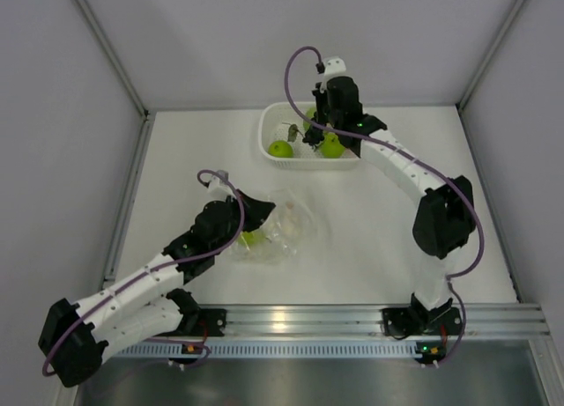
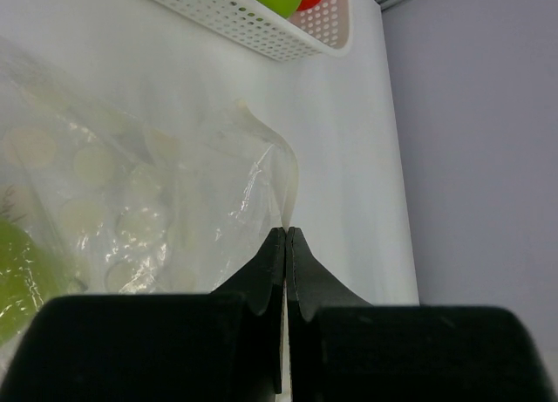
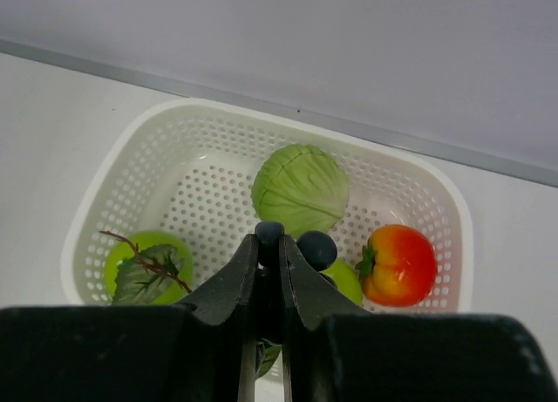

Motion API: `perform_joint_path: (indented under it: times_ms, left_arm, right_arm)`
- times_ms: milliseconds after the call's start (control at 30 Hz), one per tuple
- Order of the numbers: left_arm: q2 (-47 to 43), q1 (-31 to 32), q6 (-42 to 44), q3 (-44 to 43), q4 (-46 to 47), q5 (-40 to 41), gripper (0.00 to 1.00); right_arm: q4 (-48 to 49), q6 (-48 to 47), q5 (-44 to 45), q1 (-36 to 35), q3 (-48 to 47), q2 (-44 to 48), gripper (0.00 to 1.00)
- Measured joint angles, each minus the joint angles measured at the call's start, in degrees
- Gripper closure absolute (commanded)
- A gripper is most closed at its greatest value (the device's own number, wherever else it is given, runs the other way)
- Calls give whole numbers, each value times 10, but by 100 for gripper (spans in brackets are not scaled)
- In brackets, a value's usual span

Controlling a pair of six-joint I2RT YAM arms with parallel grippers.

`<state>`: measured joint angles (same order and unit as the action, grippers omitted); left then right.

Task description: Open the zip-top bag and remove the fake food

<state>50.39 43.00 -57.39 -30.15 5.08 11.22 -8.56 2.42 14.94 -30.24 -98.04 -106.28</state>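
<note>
The clear dotted zip-top bag (image 1: 289,230) lies on the table mid-left, with a green fruit (image 1: 251,239) still inside it. My left gripper (image 1: 269,214) is shut on a raised edge of the bag (image 2: 253,175), and the green fruit (image 2: 17,271) shows at the far left of the left wrist view. My right gripper (image 1: 315,135) hangs over the white basket (image 1: 263,133), shut on the dark grape bunch (image 3: 316,249). In the basket lie a pale green ball (image 3: 301,188), a red-yellow apple (image 3: 399,264) and a green apple with a leaf (image 3: 144,264).
The white perforated basket (image 3: 453,212) stands at the back of the table against the wall. Its near wall also shows in the left wrist view (image 2: 253,23). Grey walls close in the table on the left, right and back.
</note>
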Motion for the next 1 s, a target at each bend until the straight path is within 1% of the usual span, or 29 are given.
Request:
perform_joint_path:
  times_ms: [167,200,233,267,333,367,433,467,500,533,633,733,833,900,1000]
  left_arm:
    - [6,0,0,-1,0,-1,100]
    - [8,0,0,-1,0,-2,100]
    - [11,0,0,-1,0,-3,100]
    - [13,0,0,-2,0,-5,100]
    - [15,0,0,-3,-1,-8,100]
    - [15,0,0,-4,-1,-10,100]
    - [15,0,0,-7,-1,-12,100]
    - [15,0,0,-9,-1,-13,100]
    - [15,0,0,-10,-1,-13,100]
    - [14,0,0,-11,-1,-13,100]
    - [12,0,1,-16,-2,-13,100]
    - [11,0,1,-21,-2,-14,100]
    - [11,0,1,-25,-3,-14,100]
    - [11,0,1,-28,-3,-14,100]
    - [11,0,1,-30,-3,-14,100]
  right_arm:
    - [18,-7,13,0,-26,-65,100]
    - [21,-8,15,0,-33,-78,98]
    - [22,-9,16,0,-40,-92,89]
    - [22,-10,17,0,-45,-104,84]
    - [26,-10,19,0,-53,-124,78]
    - [25,-11,19,0,-55,-132,70]
    - [26,-10,19,0,-56,-144,59]
    - [25,-9,20,0,-57,-149,47]
    - [24,-8,20,0,-60,-154,43]
    - [24,-8,20,0,-61,-156,34]
    - [22,-8,24,0,-63,-156,20]
    - [20,-8,35,0,-61,-148,1]
    - [21,-4,53,-4,-32,-111,1]
    - [16,14,54,-5,0,-64,1]
    - [4,40,22,-4,30,3,12]
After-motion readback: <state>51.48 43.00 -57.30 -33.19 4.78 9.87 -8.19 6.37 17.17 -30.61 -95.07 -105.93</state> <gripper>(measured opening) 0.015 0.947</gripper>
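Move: The right hand, holding the grapes above the basket, has its set-down spot on the basket floor about 5 cm ahead, 2 cm left and 13 cm below. The right green apple lies some 4 cm ahead and 3 cm right, the left green apple 3 cm ahead and 11 cm left, and the cabbage about 13 cm ahead and 1 cm left, all about as low. From the left hand that spot is roughly 25 cm ahead, 11 cm right and 6 cm lower. The right fingers let go of the grapes low in the basket: the hand sinks about 10 cm while easing 5 cm forward and slightly left, tipping down a little, and opens wide at the bottom. Then, still open, it draws back 5 cm and rises some 8 cm off the grapes. The left hand keeps its shut grip on the bag's edge and lifts it roughly 2 cm. ##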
